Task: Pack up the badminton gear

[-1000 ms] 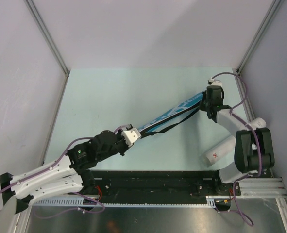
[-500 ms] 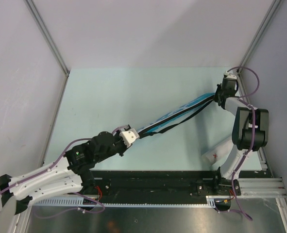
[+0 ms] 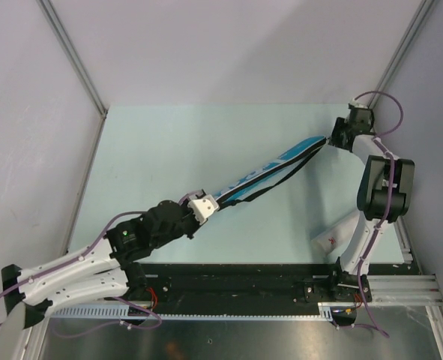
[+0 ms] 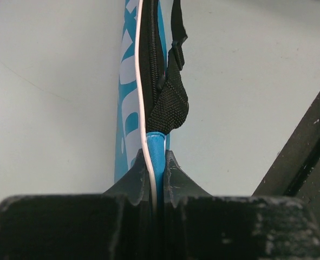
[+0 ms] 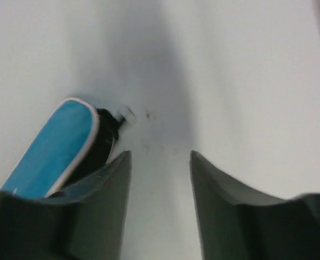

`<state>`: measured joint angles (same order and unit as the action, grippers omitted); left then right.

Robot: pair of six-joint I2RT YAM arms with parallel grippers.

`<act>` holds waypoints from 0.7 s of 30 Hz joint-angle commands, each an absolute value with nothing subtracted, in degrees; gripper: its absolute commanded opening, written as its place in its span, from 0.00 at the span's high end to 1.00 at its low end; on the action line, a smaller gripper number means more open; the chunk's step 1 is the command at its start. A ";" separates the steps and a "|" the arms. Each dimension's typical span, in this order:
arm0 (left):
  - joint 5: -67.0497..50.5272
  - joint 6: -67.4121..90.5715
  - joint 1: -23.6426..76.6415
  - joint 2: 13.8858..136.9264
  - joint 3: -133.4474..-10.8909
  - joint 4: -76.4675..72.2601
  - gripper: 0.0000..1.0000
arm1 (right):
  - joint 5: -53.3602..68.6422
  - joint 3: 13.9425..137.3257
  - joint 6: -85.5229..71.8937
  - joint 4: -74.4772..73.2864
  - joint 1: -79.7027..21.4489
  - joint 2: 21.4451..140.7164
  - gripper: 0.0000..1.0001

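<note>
The blue racket cover (image 3: 262, 175) with white lettering and a black strap stretches across the table from lower left to upper right, standing on its edge. My left gripper (image 3: 206, 207) is shut on its near end, with the blue fabric and white piping pinched between the jaws (image 4: 155, 162). My right gripper (image 3: 333, 139) is open and empty at the cover's far end. In the right wrist view that rounded blue end (image 5: 54, 146) lies just left of my gripper (image 5: 161, 162), outside the jaws. A white tube (image 3: 339, 235) lies at the right front. Rackets and shuttlecocks are out of view.
The pale green table (image 3: 169, 150) is bounded by grey walls on three sides. A black rail (image 3: 236, 277) runs along the near edge and shows in the left wrist view (image 4: 306, 157). The right arm's upright links stand by the right wall.
My right gripper has moved toward the far right corner and let go of the cover's far end. The cover now sits higher and more on edge. The left arm barely moved.
</note>
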<state>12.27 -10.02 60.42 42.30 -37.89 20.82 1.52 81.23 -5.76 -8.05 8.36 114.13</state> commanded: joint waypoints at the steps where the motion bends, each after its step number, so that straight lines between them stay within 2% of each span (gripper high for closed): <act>1: 18.97 -7.82 59.24 48.50 -44.20 18.11 1.00 | -4.12 88.15 -8.78 -19.73 8.28 106.01 0.33; 3: 21.96 -8.78 58.80 52.45 -45.87 17.67 1.00 | -8.16 87.37 -10.80 -23.80 6.51 100.41 0.27; 5: 22.07 -10.10 57.31 57.82 -48.07 16.44 1.00 | -7.04 82.81 -12.30 -24.79 4.23 95.91 0.22; 10: 13.71 -14.05 52.82 68.01 -53.07 15.91 1.00 | -0.62 72.44 -16.08 -21.27 1.85 82.48 0.20; 13: 9.68 -15.73 52.82 72.59 -54.22 16.61 1.00 | -0.97 68.21 -15.82 -20.92 0.18 78.15 0.18; 14: 8.45 -15.38 52.82 73.47 -54.05 16.61 0.97 | 1.47 67.16 -16.08 -21.18 0.18 77.61 0.18; 16: 5.63 -14.86 52.82 74.17 -53.01 16.61 0.85 | 3.33 66.10 -16.61 -21.45 -1.32 76.47 0.18; 17: 5.28 -13.81 52.82 74.96 -52.74 16.79 0.63 | 4.30 65.40 -16.79 -21.45 -1.67 76.03 0.18; 18: 4.49 -13.36 52.82 75.41 -52.56 17.57 0.53 | 4.57 64.00 -16.70 -20.66 -2.45 75.76 0.18; 20: 3.70 -11.18 52.82 75.41 -52.65 18.63 0.38 | 5.27 63.02 -16.53 -20.48 -3.16 74.97 0.15; 21: 2.73 -10.73 52.82 74.98 -52.47 18.55 0.36 | 5.53 62.93 -15.65 -21.00 -3.95 75.06 0.14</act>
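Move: The badminton bag is stretched on edge, zip shut, its near corner still in the left fingers. Its middle is about 17 cm ahead of the left hand, 21 cm right and 13 below. The right hand has already let go of the zip pull, about 2 cm ahead, 3 left and 3 below; the bag's middle is some 17 cm back, 27 left and 2 below. The shuttlecock tube lies about 30 cm back from the right hand, 2 cm right and 5 below. The bag's near corner is carried by the left hand about 8 cm forward and 5 to the right, then lowered some 5 cm towards the table, as the hand rolls slightly left side up and its fingers open widely. The right hand opens further, rises about 16 cm off the zip end, swings back and left, then sinks a little beside the bag's right edge. ##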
